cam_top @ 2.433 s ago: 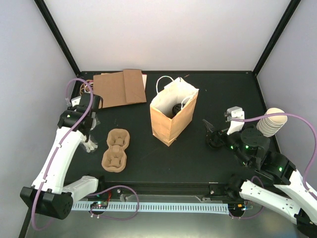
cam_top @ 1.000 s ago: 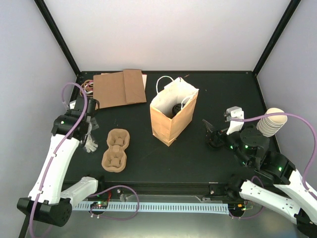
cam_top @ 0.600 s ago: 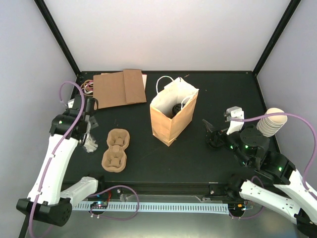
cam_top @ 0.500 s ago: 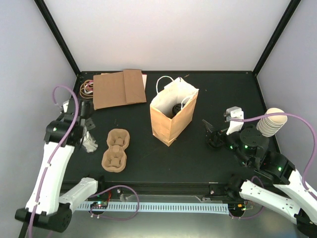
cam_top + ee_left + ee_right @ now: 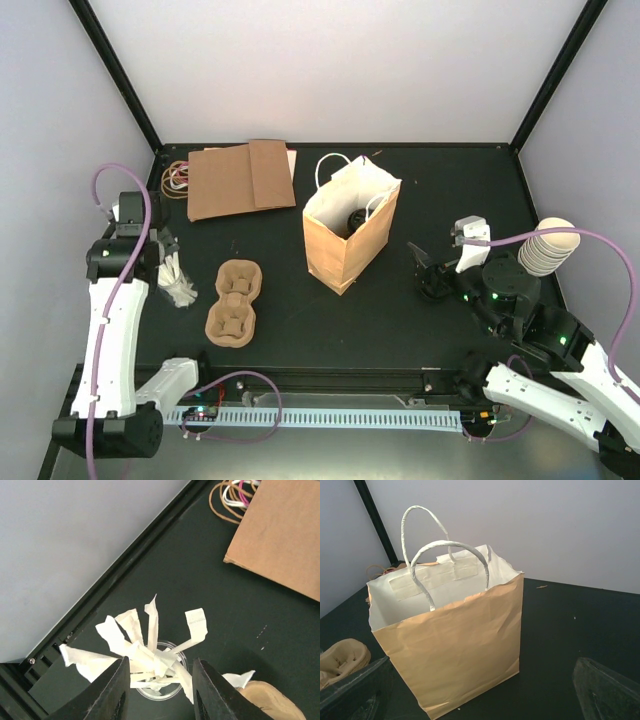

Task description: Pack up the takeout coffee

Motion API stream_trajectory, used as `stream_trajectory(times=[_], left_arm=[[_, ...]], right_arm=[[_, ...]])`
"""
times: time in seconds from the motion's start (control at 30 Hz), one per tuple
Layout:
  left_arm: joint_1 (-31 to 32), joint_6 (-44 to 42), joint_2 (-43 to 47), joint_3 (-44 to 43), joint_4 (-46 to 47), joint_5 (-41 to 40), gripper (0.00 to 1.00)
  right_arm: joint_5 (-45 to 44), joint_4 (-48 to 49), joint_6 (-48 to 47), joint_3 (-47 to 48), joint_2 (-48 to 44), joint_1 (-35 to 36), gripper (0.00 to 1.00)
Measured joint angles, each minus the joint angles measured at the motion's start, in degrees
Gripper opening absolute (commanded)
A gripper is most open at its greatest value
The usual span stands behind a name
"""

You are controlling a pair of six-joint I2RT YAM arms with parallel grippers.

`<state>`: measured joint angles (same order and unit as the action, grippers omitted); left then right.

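Of the takeout coffee, only a dark round lid (image 5: 352, 219) shows, down inside the upright brown paper bag (image 5: 345, 240). In the right wrist view the bag (image 5: 455, 650) hides its contents. My right gripper (image 5: 424, 276) (image 5: 480, 692) stands wide open just right of the bag, holding nothing. At the left edge, my left gripper (image 5: 160, 248) (image 5: 160, 690) hovers over a clear cup of white paper-wrapped sticks (image 5: 155, 660). Its jaws are apart and grip nothing. The brown pulp tray (image 5: 232, 300) lies between that cup and the bag, its pockets bare.
Flat folded brown bags (image 5: 240, 178) (image 5: 285, 535) and loose rubber bands (image 5: 175, 175) (image 5: 235, 495) lie at the back left. A stack of cream lidless cups (image 5: 546, 247) stands at the right edge. The clear cup of wrappers (image 5: 177, 283) sits by the left wall rail.
My left gripper opened from shut and drew back up and leftward off the cup of wrapped sticks. The right arm, the bag and the tray have not moved.
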<state>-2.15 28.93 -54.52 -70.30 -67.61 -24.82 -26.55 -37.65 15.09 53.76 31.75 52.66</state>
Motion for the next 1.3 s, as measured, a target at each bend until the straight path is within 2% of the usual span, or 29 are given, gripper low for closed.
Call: stream_trajectory(times=[0.13,0.3,0.63,0.67,0.77,0.8,1.0,1.3], left_arm=[[-1.4,-1.0,-1.9,1.2,2.0,1.4,0.34],[-2.0,-1.3,-3.1,2.4,3.6,2.0,0.2],[-2.0,-0.6,-3.6,4.2,4.0,2.1,0.22],[-2.0,-0.6,-3.6,4.6,4.0,2.1,0.2],[-2.0,-0.2,-3.6,5.6,4.0,2.1,0.03],[-2.0,-0.2,-3.6,5.7,3.8,2.1,0.02],[-2.0,-0.3,-3.4,4.8,3.0,2.1,0.02],[-2.1,-2.0,-0.2,-2.5,1.7,2.0,0.01]], right_arm=[[-0.1,0.0,0.0,0.0,-0.3,0.0,1.0],[-0.2,0.0,0.0,0.0,-0.5,0.0,1.0],[-0.2,0.0,0.0,0.0,-0.5,0.0,1.0],[-0.2,0.0,0.0,0.0,-0.5,0.0,1.0],[-0.2,0.0,-0.2,0.0,-0.5,0.0,1.0],[-0.2,0.0,-0.2,0.0,-0.5,0.0,1.0],[-0.2,0.0,-0.2,0.0,-0.5,0.0,1.0],[-0.2,0.0,-0.2,0.0,-0.3,0.0,1.0]])
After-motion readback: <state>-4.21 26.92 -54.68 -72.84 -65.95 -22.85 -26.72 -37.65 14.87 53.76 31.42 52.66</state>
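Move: The wrapped straws fan out of a clear cup almost straight below the left gripper, perhaps 1 cm ahead, their middle some 9 cm down. From that gripper the cup carrier lies about 13 cm right and 3 cm back, and the flat brown bag roughly 27 cm ahead and 14 cm right, both around 20 cm lower. From the right hand the straws are some 52 cm left, 3 cm ahead and 16 cm lower. Bring the left gripper about 4 cm down onto the middle of the straw fan, easing some 1 cm forward, and narrow the partly open fingers on the way. Shut them fully at the bottom, then, keeping them shut, draw straight up about 6 cm, ending a little higher than you began. ##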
